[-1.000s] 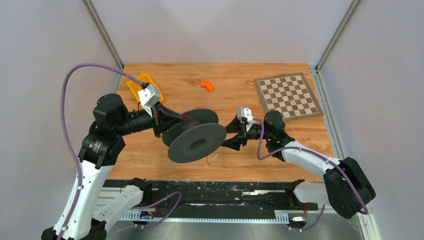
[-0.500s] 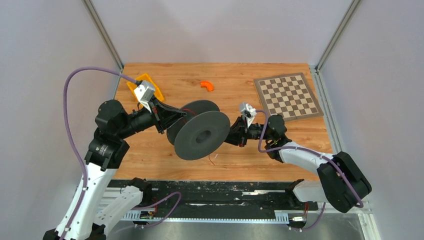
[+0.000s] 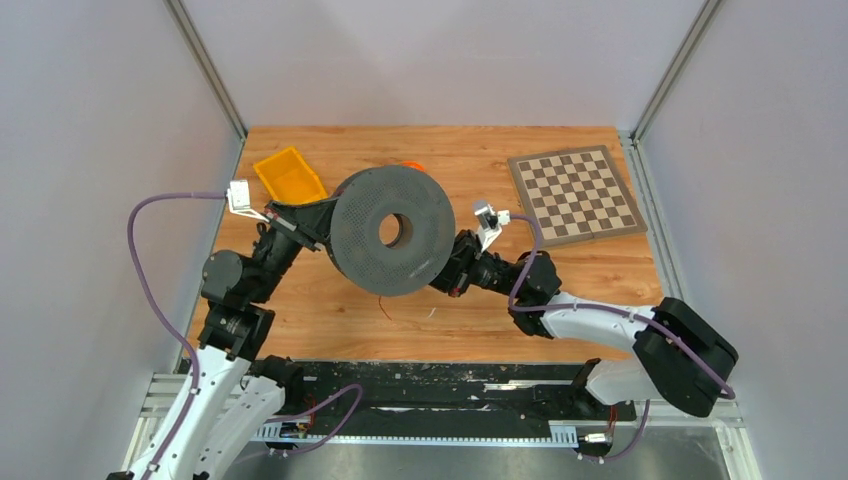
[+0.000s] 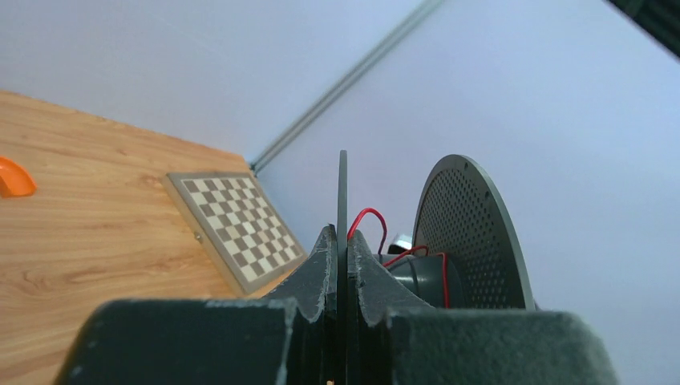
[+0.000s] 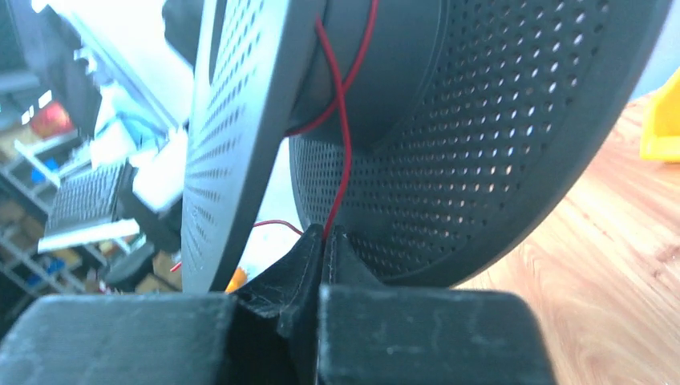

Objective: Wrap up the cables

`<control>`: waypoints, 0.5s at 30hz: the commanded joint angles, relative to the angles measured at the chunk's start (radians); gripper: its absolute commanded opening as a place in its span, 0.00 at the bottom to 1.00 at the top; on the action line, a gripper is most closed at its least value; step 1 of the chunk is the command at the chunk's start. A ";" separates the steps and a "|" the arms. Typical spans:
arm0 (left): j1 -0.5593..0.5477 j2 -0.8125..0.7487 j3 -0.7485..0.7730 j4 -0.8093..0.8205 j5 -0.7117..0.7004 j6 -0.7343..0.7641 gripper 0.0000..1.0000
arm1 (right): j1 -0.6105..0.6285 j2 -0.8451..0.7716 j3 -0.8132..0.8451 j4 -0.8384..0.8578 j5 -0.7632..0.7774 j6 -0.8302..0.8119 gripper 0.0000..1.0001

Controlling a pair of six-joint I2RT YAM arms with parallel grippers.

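A dark grey perforated spool (image 3: 360, 225) hangs above the table's middle, one flat flange facing up. My left gripper (image 3: 322, 216) is shut on the thin edge of one flange (image 4: 342, 200); the other flange (image 4: 473, 233) stands to its right. The cable, a thin red wire (image 4: 365, 215), loops loosely round the spool's hub. In the right wrist view the wire (image 5: 343, 160) runs down from the hub into my right gripper (image 5: 324, 234), which is shut on it just below the spool (image 5: 481, 144). A loose end of the wire (image 3: 381, 305) hangs under the spool, near my right gripper (image 3: 447, 280).
A yellow bin (image 3: 288, 175) sits at the table's back left. A chessboard mat (image 3: 574, 192) lies at the back right. A small orange piece (image 3: 412, 163) peeks out behind the spool. Grey walls close in the left, right and far sides.
My left arm has swung the spool up and back, turning its flange toward the top camera. My right gripper has shut on the wire and followed the spool leftward.
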 commanded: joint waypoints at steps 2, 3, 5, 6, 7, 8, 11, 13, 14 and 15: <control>-0.005 -0.054 -0.117 0.141 -0.183 -0.274 0.00 | 0.029 0.086 0.077 0.083 0.386 0.156 0.00; -0.005 -0.060 -0.135 0.142 -0.207 -0.287 0.00 | 0.033 0.102 0.086 0.085 0.415 0.177 0.00; -0.004 -0.069 -0.152 0.137 -0.231 -0.315 0.00 | 0.049 0.124 0.098 0.085 0.493 0.192 0.00; -0.004 -0.072 -0.157 0.131 -0.237 -0.343 0.00 | 0.061 0.131 0.105 0.074 0.540 0.198 0.00; -0.004 -0.072 -0.172 0.129 -0.253 -0.360 0.00 | 0.073 0.136 0.110 0.058 0.601 0.201 0.00; -0.004 -0.073 -0.180 0.127 -0.260 -0.398 0.00 | 0.086 0.140 0.118 0.033 0.653 0.200 0.00; -0.005 -0.068 -0.215 0.130 -0.307 -0.465 0.00 | 0.129 0.151 0.166 -0.105 0.817 0.197 0.00; -0.004 -0.059 -0.221 0.127 -0.321 -0.507 0.00 | 0.154 0.166 0.202 -0.207 0.913 0.210 0.00; -0.004 -0.054 -0.223 0.125 -0.321 -0.515 0.00 | 0.163 0.177 0.216 -0.261 0.947 0.236 0.00; -0.005 -0.044 -0.226 0.127 -0.320 -0.534 0.00 | 0.164 0.190 0.232 -0.297 0.960 0.261 0.00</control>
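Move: The left hand already holds the spool by its lower flange, the spool's middle about 9 cm to the right of those fingers, 2 cm ahead and 4 cm above. From the right fingers, shut on the red cable, the spool's middle lies some 9 cm left, 7 cm ahead and 8 cm up. On the table far below, the yellow tray is roughly 32 cm ahead and 20 cm left of the left hand, the orange pipe about 35 cm ahead and 15 cm right. Still pinching the red cable, the right hand sweeps forward about 10 cm along the spool's right side, swinging some 40 degrees, largely clockwise, with a roll. Against it the left hand keeps its grip on the flange and carries the spool down, left and forward, some 10 cm in all, turning it about 30 degrees. ##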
